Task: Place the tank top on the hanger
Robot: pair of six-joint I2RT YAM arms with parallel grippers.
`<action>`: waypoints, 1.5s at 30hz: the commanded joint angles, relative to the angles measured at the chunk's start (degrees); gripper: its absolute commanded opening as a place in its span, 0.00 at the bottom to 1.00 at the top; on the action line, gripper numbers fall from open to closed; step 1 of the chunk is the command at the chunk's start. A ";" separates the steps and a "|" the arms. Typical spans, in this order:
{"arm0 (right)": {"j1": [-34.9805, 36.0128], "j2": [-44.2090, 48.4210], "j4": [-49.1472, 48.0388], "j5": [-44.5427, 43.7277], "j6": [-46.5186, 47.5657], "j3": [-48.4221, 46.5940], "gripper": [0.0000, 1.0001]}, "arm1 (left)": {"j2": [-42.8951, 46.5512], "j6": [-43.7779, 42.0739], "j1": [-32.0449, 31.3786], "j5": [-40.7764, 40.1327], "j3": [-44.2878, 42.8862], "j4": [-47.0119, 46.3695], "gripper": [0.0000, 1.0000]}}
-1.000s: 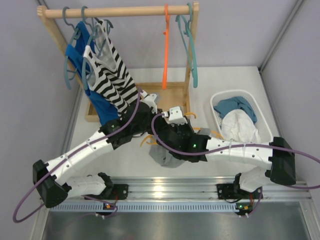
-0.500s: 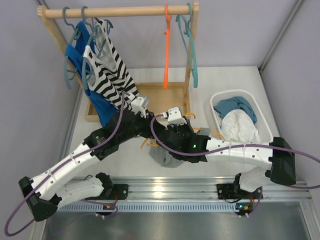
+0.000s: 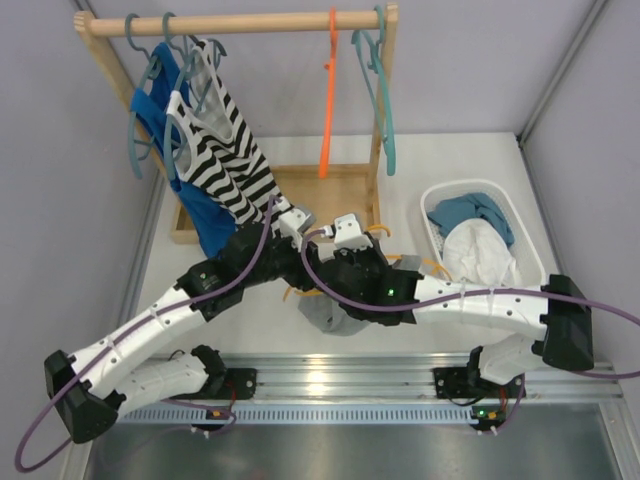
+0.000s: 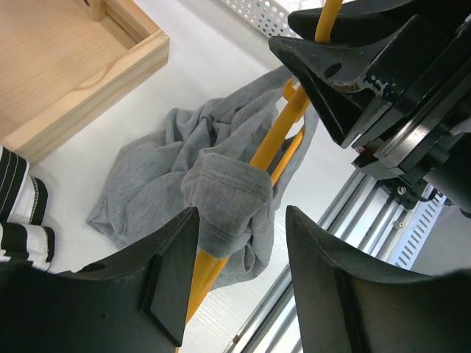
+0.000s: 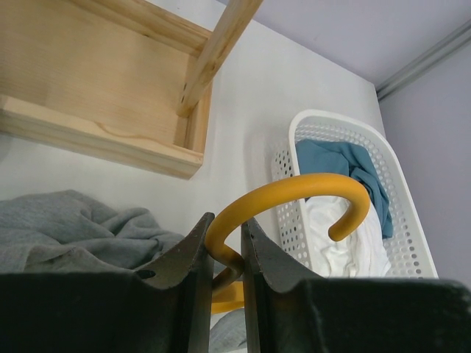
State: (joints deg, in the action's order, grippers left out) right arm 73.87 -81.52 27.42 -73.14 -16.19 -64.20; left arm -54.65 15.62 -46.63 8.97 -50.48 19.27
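Note:
The grey tank top (image 4: 169, 184) lies bunched on the white table, partly draped over the yellow-orange hanger (image 4: 276, 140); in the top view the tank top (image 3: 322, 312) shows under the arms. My right gripper (image 5: 224, 246) is shut on the hanger's hook (image 5: 294, 193), holding it above the table. My left gripper (image 4: 239, 276) is open, its fingers either side of a fold of grey fabric on the hanger's arm, just above it. In the top view both grippers meet at mid-table and hide most of the hanger (image 3: 292, 283).
A wooden rack (image 3: 240, 22) at the back holds a striped top (image 3: 225, 150), a blue top (image 3: 160, 110), a red-orange hanger (image 3: 328, 110) and teal hangers (image 3: 385, 100). Its wooden base tray (image 4: 81, 66) is close by. A white basket (image 3: 435, 205) of clothes stands right.
The left arm shifted slightly and turned, staying over the tank top beside the right gripper. The right arm held the hanger nearly still.

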 commanded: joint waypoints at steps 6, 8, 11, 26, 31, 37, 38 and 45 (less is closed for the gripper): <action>1.11 2.85 -2.28 0.02 1.60 -2.24 0.00 | -2.91 -4.63 2.51 7.20 -0.59 -3.62 0.56; 1.19 3.03 -2.37 0.28 1.86 -2.15 0.00 | -3.97 -4.54 2.51 6.94 -0.32 -4.23 0.55; 1.11 3.03 -2.55 0.72 2.30 -2.24 0.00 | -4.32 -3.84 2.51 7.81 1.08 -7.12 0.55; 1.19 1.71 -4.04 1.78 6.78 -3.73 0.00 | -2.30 0.99 2.42 10.63 9.17 -16.45 0.39; 1.11 0.40 -3.43 2.22 6.87 -5.14 0.00 | -2.04 2.31 2.25 11.68 10.93 -21.18 0.12; 1.11 -0.31 -2.81 2.83 7.31 -6.98 0.00 | -1.86 4.33 1.54 10.98 13.82 -24.89 0.00; 1.11 -0.31 -2.72 2.92 7.31 -7.16 0.00 | -1.51 4.77 1.37 10.63 14.96 -26.81 0.00; 1.11 -0.05 -2.72 5.02 7.22 -9.00 0.22 | 3.58 7.06 -1.09 4.39 21.82 -34.46 0.00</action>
State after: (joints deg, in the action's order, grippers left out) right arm 73.71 -82.41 28.93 -68.99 -7.57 -68.03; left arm -53.19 20.25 -47.09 19.44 -31.14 -7.55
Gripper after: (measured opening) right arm 0.194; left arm 0.201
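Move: The tank top's strap, bunched around the left arm of the yellow hanger, sits about 3 cm right of the open left gripper, level with it forward and some 4 cm below. The hanger's neck, in the right gripper, is roughly 4 cm ahead and 9 cm right, at the same height. The tank top's heap lies about 3 cm ahead, 4 cm right and 20 cm below. From the right gripper the strap is about 4 cm back, 6 cm left and 4 cm down. Lower the open left gripper about 5 cm, drifting right, onto the strap bunched on the hanger's left arm. Then draw it back and a little farther right by 2 cm or so while shutting the fingers, pinching the strap together with the hanger arm, and keep that grip. Let the right gripper keep hold of the hanger's neck, rolling slightly left-side-down. ##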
